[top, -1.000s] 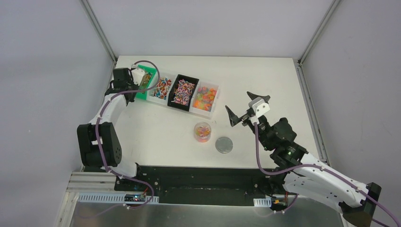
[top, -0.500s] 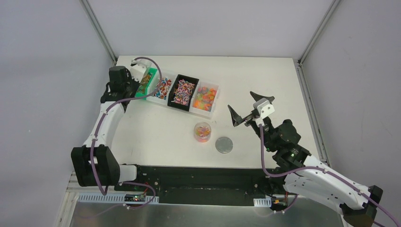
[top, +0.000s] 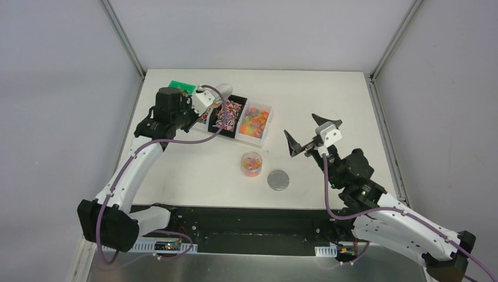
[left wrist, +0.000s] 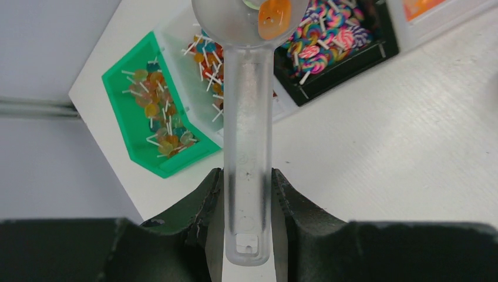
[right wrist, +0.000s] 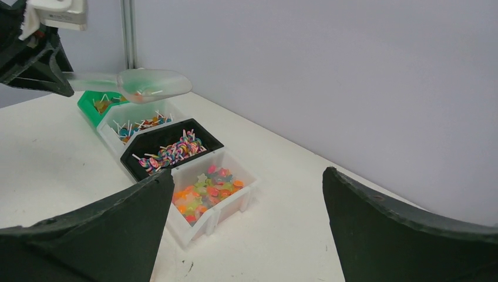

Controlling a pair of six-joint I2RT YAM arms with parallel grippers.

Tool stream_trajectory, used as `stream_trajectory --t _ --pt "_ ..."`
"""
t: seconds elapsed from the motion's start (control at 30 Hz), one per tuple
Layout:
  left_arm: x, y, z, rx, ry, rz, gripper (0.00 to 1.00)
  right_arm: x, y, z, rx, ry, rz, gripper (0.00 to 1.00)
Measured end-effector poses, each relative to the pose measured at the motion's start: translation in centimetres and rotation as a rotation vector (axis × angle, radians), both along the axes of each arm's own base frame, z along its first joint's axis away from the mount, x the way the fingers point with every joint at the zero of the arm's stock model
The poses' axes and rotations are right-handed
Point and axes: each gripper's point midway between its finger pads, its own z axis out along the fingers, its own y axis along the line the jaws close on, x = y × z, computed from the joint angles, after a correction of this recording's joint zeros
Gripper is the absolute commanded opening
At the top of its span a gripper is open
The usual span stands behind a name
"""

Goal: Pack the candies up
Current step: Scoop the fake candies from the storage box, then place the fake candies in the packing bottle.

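Observation:
My left gripper is shut on the handle of a clear plastic scoop. The scoop is held in the air over the row of bins and carries an orange candy and a pale green one. It also shows in the right wrist view. Candies fill a green bin, a clear bin, a black bin and a white bin of gummy candies. A small clear jar holds some candies. My right gripper is open and empty, right of the jar.
A grey round lid disc lies on the table just right of the jar. The white table is walled by grey panels at the back and sides. The black base rail runs along the near edge.
My left arm has lifted the scoop out of the green bin and swung it right, over the clear and black bins. My right gripper shifted slightly right, then stayed still.

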Motion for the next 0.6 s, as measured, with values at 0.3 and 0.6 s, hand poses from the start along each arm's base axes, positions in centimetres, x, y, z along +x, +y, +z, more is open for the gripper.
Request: stream_trajectory --t 0.3,0.6 --pt "-5.1 -3.4 2.8 -0.015 -0.034 -0.204 0.0 -0.1 -0.7 0.1 0.004 0.0 -0.02 1.0" --pt "-10.0 -4.5 0.5 0.132 0.109 -0.347 0.0 -0.2 -1.3 0.3 0.01 -0.002 -0.036 1.0"
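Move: Behind and to the right of the left hand, which already grips the clear scoop loaded with candy, stands the round storage box: about 17 cm back, 16 cm right and 17 cm below. The black lollipop tray lies some 4 cm ahead and 6 cm right of that hand, the gummy tray about 2 cm ahead and 17 cm right, both roughly 19 cm lower. From the right hand, the storage box is about 5 cm back, 15 cm left and 29 cm below. Drawing back about 10 cm and some 4 cm to the right, the left hand carries the loaded scoop away from the lollipop trays towards the storage box, arching up a few centimetres and sinking again. The wrist swings some 20 degrees clockwise with a slight roll, left side rising, and the fingers keep their grip on the handle. ##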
